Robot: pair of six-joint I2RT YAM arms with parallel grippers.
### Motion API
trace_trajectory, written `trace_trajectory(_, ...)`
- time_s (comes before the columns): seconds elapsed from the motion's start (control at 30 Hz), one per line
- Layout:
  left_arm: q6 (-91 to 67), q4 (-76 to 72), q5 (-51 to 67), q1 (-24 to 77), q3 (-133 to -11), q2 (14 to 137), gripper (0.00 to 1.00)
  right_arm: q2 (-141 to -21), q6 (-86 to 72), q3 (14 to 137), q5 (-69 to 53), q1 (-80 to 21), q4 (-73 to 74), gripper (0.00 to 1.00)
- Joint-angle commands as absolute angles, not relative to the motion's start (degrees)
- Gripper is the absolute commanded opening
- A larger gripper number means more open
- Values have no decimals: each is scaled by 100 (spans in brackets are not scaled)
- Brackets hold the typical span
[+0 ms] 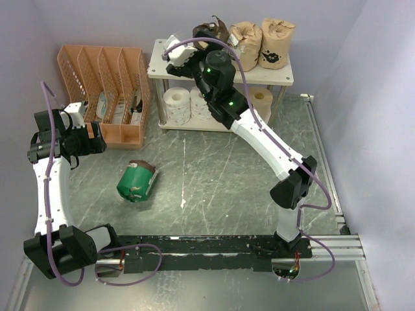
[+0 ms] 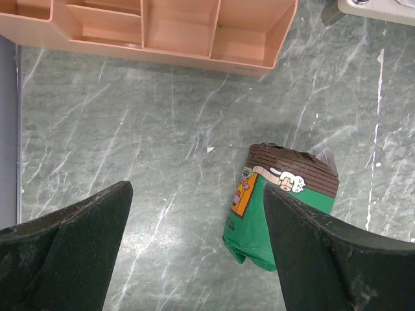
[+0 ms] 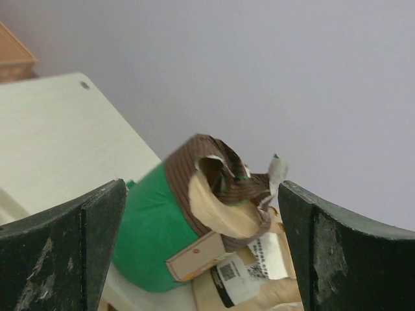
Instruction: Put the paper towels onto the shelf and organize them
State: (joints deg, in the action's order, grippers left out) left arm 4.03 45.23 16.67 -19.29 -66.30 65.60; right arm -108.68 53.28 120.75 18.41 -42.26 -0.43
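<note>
One green-wrapped roll (image 1: pixel 136 182) with brown ends lies on its side on the table; in the left wrist view it (image 2: pixel 272 214) sits below and partly behind my right finger (image 2: pixel 337 259). My left gripper (image 1: pixel 91 144) (image 2: pixel 194 194) is open and empty, above and to the left of it. A second green-wrapped roll (image 1: pixel 211 31) (image 3: pixel 155 227) stands on the shelf's top board (image 1: pixel 220 70) (image 3: pixel 58 136), beside two tan-wrapped rolls (image 1: pixel 246 40) (image 1: pixel 275 42) (image 3: pixel 259 285). My right gripper (image 1: pixel 185 57) (image 3: pixel 201 188) is open, just short of that roll. On the lower tier are two white rolls (image 1: pixel 176 103) and a tan roll (image 1: pixel 262 100).
An orange slotted file organizer (image 1: pixel 104 94) (image 2: pixel 162 32) stands left of the shelf, close to my left arm. Walls close in the back and both sides. A black rail (image 1: pixel 214 246) runs along the near edge.
</note>
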Motion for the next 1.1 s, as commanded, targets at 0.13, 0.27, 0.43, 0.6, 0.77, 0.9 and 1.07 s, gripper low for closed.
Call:
trace_trajectory(0.13,337,4305,1421,-1983,-6738,6297,94,-9555,4189,10118,2285,-5612,-440,100)
trace_trajectory(0.27,236,4285,1619,-2021,-6779,6073,94,-9027,2482,8334,2020,-6147,-539,100)
trace_trajectory(0.43,237,4618,2698,-2403,-6935,6252,93,-9001,417,6904,880,-6020,-764,100)
trace_trajectory(0.6,261,4568,3021,-2601,-6908,6419,94,-9281,-1066,6189,-732,-5721,-1641,100)
trace_trajectory(0.77,341,4596,3000,-2609,-6826,6513,94,-9560,-1830,5903,-1695,-5346,-2860,100)
trace_trajectory(0.9,394,4621,3063,-2606,-6775,6482,94,-10201,-1937,6451,-2375,-5231,-2924,100)
trace_trajectory(1.07,410,4639,3043,-2605,-6813,6547,93,-11144,-2073,7288,-2875,-5193,-2772,100)
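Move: The green roll left on the table lies from the empty right hand, up at the shelf top, about 21 cm back, 26 cm to its left and 45 cm below. The green roll on the shelf stands some 6 cm ahead, level sideways and 4 cm lower; the brown paper roll beside it is 11 cm to its right, level with it front to back. From the left hand, the table's green roll is about 4 cm back, 11 cm right and 17 cm down. The right hand draws back and left from the green roll on the shelf, then plunges in front of the shelf, about 32 cm down and 20 cm back overall, easing up a couple of centimetres before a last stretch leftward towards the green roll on the table. With fingers wide open it swings some 50 degrees counter-clockwise until they point left and slightly down, stopping above and to the right of that roll without touching it, while the open left hand lifts about 2 cm. ##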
